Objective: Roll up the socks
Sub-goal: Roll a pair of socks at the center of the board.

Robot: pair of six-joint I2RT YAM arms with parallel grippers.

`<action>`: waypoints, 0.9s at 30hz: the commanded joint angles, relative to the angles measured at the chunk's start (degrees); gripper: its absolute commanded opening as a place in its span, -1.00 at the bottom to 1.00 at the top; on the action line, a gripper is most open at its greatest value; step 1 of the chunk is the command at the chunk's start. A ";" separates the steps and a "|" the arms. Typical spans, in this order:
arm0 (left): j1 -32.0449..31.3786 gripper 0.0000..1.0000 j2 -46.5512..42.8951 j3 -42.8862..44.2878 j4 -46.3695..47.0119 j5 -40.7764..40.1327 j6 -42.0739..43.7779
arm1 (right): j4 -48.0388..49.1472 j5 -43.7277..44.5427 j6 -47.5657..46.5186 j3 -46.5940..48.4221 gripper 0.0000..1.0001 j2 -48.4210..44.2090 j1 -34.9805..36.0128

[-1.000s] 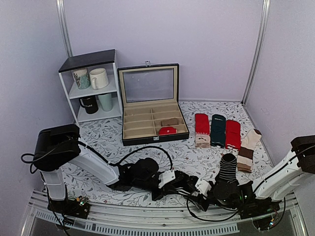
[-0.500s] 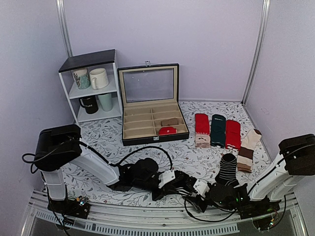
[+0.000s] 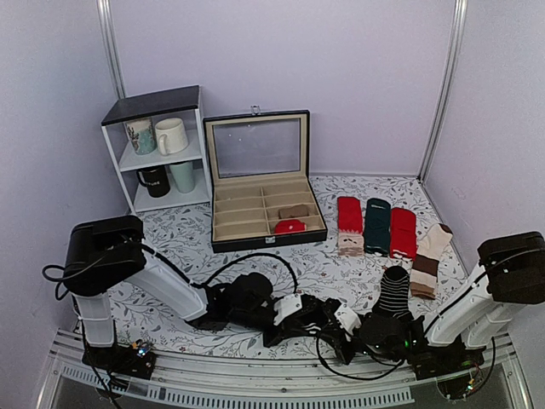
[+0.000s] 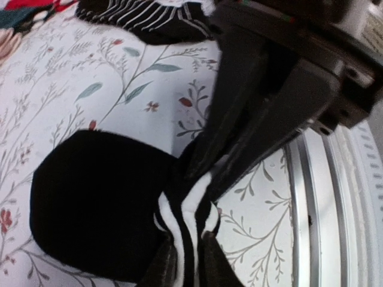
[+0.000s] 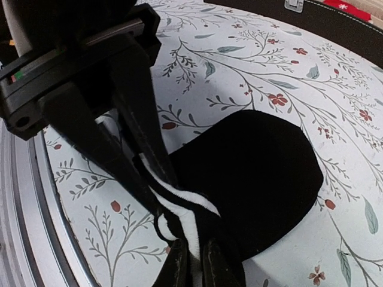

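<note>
A short black sock [image 4: 96,203] with white bands across its cuff [image 4: 188,221] lies flat at the table's near edge; it also shows in the right wrist view [image 5: 251,179]. My left gripper [image 4: 185,268] is shut on the cuff from one side. My right gripper [image 5: 196,264] is shut on the same bunched cuff from the opposite side. Each gripper's fingers show in the other's view, the right one's [image 4: 251,119] and the left one's [image 5: 114,125]. In the top view both grippers [image 3: 328,328] [image 3: 356,331] meet tip to tip and hide the sock.
A black sock with thin white stripes [image 3: 393,292] lies just behind the right gripper. Red [image 3: 349,215], dark green [image 3: 376,223], red [image 3: 402,232] and beige-brown [image 3: 430,256] socks lie at back right. An open black box [image 3: 260,183] and a white mug shelf [image 3: 157,149] stand behind. A metal rail [image 4: 323,209] edges the table.
My right gripper has slid a little to the left, closer to the left gripper, and its arm has folded in. The left arm has barely moved.
</note>
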 commanded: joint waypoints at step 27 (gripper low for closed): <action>-5.76 -0.18 -15.37 -12.77 0.70 -1.80 19.18 | -21.29 -32.43 22.77 1.98 -0.84 4.91 -7.54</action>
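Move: Both hands still pinch the striped cuff of the black sock, a few centimetres apart. The sock's middle lies about 4 cm ahead and 2 cm right of the left hand, and about 3 cm ahead and 2 cm left of the right hand, just below both. Another striped sock lies about 16 cm right and 8 cm ahead of the right hand. The open box's middle is some 31 cm ahead of that hand and 13 cm to its left. Leftward first, the left hand opens partway, lets go of the cuff and draws off about 6 cm while rising roughly 5 cm, then swings back towards the robot with a modest roll of the wrist, fingers staying open. The right hand keeps its pinch and drags the sock back about 4 cm and slightly left, low over the table, tilting some 30 degrees so its fingers point more downward. ##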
